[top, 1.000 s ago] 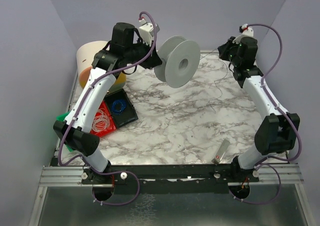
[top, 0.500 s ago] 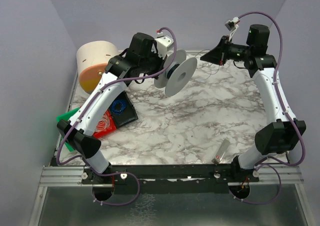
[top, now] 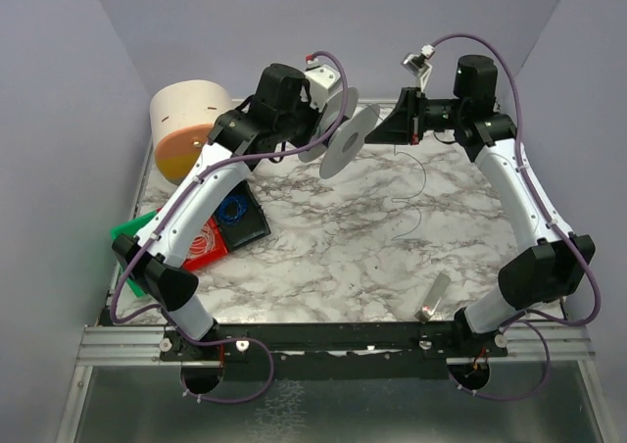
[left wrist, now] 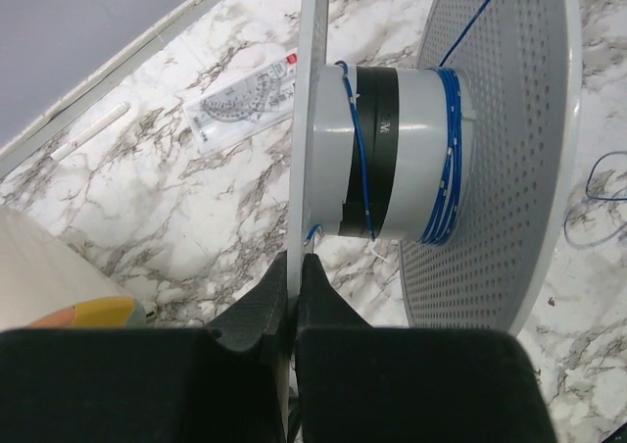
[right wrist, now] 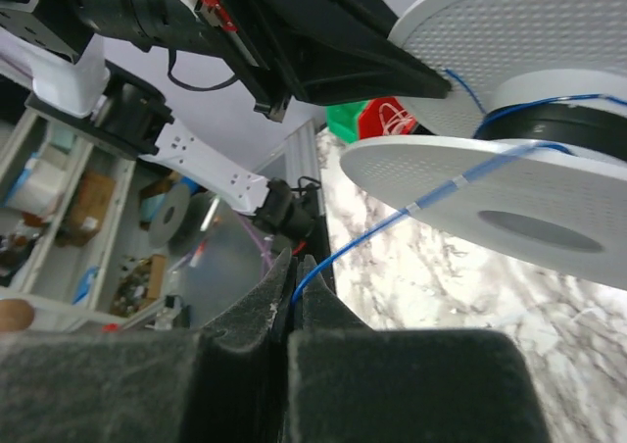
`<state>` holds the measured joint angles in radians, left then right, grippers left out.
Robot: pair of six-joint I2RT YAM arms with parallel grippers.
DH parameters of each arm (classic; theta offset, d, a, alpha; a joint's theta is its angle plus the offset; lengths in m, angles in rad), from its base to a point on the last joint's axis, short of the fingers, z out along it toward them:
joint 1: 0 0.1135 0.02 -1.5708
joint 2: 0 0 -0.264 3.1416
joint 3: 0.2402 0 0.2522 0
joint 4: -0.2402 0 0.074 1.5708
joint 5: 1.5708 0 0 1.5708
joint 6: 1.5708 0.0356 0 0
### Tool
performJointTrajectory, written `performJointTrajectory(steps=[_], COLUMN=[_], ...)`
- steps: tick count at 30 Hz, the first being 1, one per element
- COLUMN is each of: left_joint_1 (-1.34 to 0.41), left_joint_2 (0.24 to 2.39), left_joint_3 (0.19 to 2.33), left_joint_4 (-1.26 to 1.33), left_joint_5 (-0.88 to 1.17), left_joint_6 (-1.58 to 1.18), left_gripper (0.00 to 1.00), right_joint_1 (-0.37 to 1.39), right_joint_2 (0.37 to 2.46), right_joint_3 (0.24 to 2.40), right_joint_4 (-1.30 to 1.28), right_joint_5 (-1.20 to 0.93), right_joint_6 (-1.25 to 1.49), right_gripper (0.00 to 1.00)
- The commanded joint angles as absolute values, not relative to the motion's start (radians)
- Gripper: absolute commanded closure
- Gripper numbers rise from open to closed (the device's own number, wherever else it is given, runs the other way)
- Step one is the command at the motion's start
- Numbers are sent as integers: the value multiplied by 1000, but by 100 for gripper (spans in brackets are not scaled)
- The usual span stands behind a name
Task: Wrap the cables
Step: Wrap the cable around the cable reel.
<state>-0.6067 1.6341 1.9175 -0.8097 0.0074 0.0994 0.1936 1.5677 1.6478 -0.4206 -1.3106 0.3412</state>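
Note:
A grey spool [top: 343,141] with two perforated flanges hangs above the far middle of the table. My left gripper [left wrist: 297,263] is shut on the rim of one flange [left wrist: 312,120]. A very thin blue cable [left wrist: 361,169] lies in a few turns round the spool's hub. From the hub it runs across the near flange to my right gripper [right wrist: 294,264], which is shut on it. In the top view my right gripper [top: 379,129] sits just right of the spool, and the loose end of the cable [top: 419,182] lies in wavy loops on the marble below.
A cream cylinder [top: 186,120] stands at the far left. A black tray with a blue coil [top: 235,211], a red tray with a white coil [top: 203,239] and a green bin [top: 127,232] lie left. A small clear piece [top: 434,298] rests near the front. A protractor [left wrist: 245,105] lies behind the spool.
My right gripper has swung left from the far right corner up to the spool, drawing the cable along. My left arm has turned the spool a little.

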Motion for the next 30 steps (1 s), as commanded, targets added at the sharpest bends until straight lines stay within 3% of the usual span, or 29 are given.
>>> performJointTrajectory(steps=[1,9,17,30], left_joint_1=[-615,-606,-466,-383], left_joint_2=[1640,1670,1663,1637], left_joint_3=[1931,1956,1998,1997], left_joint_4=[-755,-729,-716,-683], left_joint_5=[-114,-174,91,310], left_joint_6=[91,19,-112,-187], left_gripper=[100,100,100,100], right_joint_1=[259,445,475,492], right_joint_2=[1540,1561,1562,1667], right_joint_3=[1596,1510,1215,1087], right_joint_4=[-179,-149,-8,4], right_joint_5=[-1376,-1312,-1183,-863], right_joint_6=[536,456,398,305], right_gripper=[99,99,99,99])
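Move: The right hand, pinching the blue cable, has the reel's hub about 8 cm ahead, 7 cm to its left and 8 cm below; the flange nearer it is roughly 6 cm ahead, 3 cm left and 9 cm below, and the left fingertips are some 7 cm ahead, 12 cm left and 4 cm lower. From the left hand, which holds the other flange, the hub centre lies about 1 cm ahead, 5 cm right and 4 cm below. Still pinching the blue cable, the right hand first sweeps about 8 cm left and 5 cm back on the robot's side of the reel, then drops steeply, nearly 19 cm, to below it, its fingers still shut. The left keeps its pinch on the flange and, midway, swings the reel some 5 cm forward and left while rolling its left side down about 15 degrees. ##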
